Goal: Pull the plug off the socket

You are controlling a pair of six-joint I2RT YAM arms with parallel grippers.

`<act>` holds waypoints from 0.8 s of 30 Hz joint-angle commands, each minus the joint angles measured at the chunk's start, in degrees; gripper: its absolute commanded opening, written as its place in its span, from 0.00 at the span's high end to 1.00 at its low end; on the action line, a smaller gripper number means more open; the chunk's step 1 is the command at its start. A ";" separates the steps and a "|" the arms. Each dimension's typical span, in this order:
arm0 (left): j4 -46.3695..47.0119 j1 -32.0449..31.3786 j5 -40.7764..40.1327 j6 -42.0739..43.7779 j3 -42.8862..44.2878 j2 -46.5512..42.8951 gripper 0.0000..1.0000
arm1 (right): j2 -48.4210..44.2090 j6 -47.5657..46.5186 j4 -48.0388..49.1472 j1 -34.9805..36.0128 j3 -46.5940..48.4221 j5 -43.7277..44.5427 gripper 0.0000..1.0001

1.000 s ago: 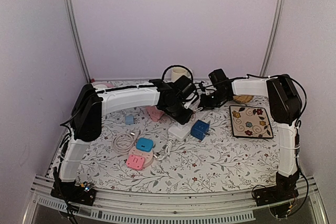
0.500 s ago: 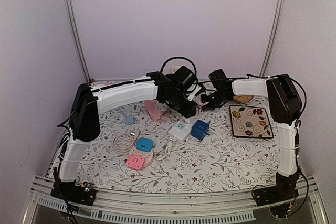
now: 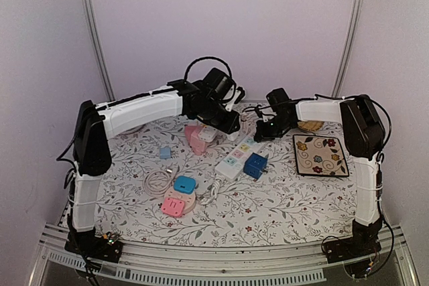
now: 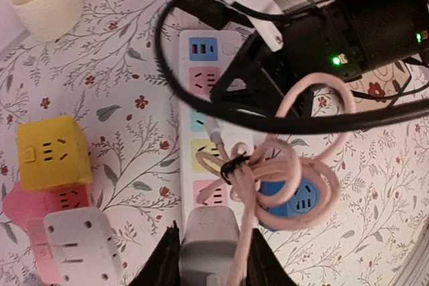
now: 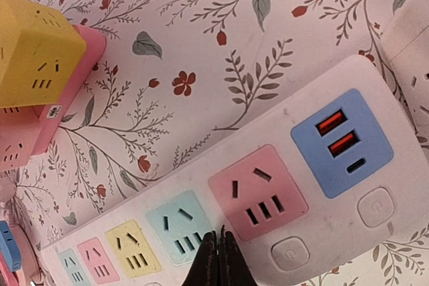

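The white power strip [image 3: 240,155], the socket, lies at the middle of the table with coloured outlets [image 4: 201,98] [image 5: 268,185]. My left gripper [image 4: 211,259] is shut on a grey-white plug [image 4: 209,242]. The plug is held clear above the strip's near end. Its pink cord [image 4: 295,165] hangs coiled in a tied bundle over the strip. In the top view, the left gripper [image 3: 221,122] hovers up and to the left of the strip. My right gripper [image 5: 218,252] is shut with nothing in it. Its tips press on the strip between the teal and pink outlets, at the far end [image 3: 263,132].
A blue cube socket [image 3: 255,165] sits against the strip's right side. Yellow [image 4: 53,152], pink and white [image 4: 80,246] cube sockets stand stacked to its left. A cream mug [image 4: 47,1] is at the back. A flowered tile [image 3: 320,155] lies right; a round pink socket [image 3: 179,195] and a cable coil [image 3: 157,180] front left.
My left arm has risen and swung back and left with the plug, taking it off the strip and uncovering the strip's outlets. The right arm has stayed on the strip.
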 commanded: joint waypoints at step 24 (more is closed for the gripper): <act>24.25 30.07 3.20 -25.53 -48.48 -25.60 0.86 | -5.91 0.51 -7.15 -0.86 9.01 -0.64 0.90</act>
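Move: The left hand already holds the white plug; it is bound for the table by the pale cube, which lies about 26 cm to its left, 1 cm ahead and 15 cm below. From the left hand, the pink socket block stands about 14 cm left and 5 cm ahead, and the coiled cable some 26 cm left and 13 cm back. From the right hand, the pale cube is roughly 35 cm left and 7 cm back; the socket strip's middle is 5 cm back and 4 cm left, just below. Left arcs the held plug some 27 cm left, up then down towards the pale cube; right rises too. ##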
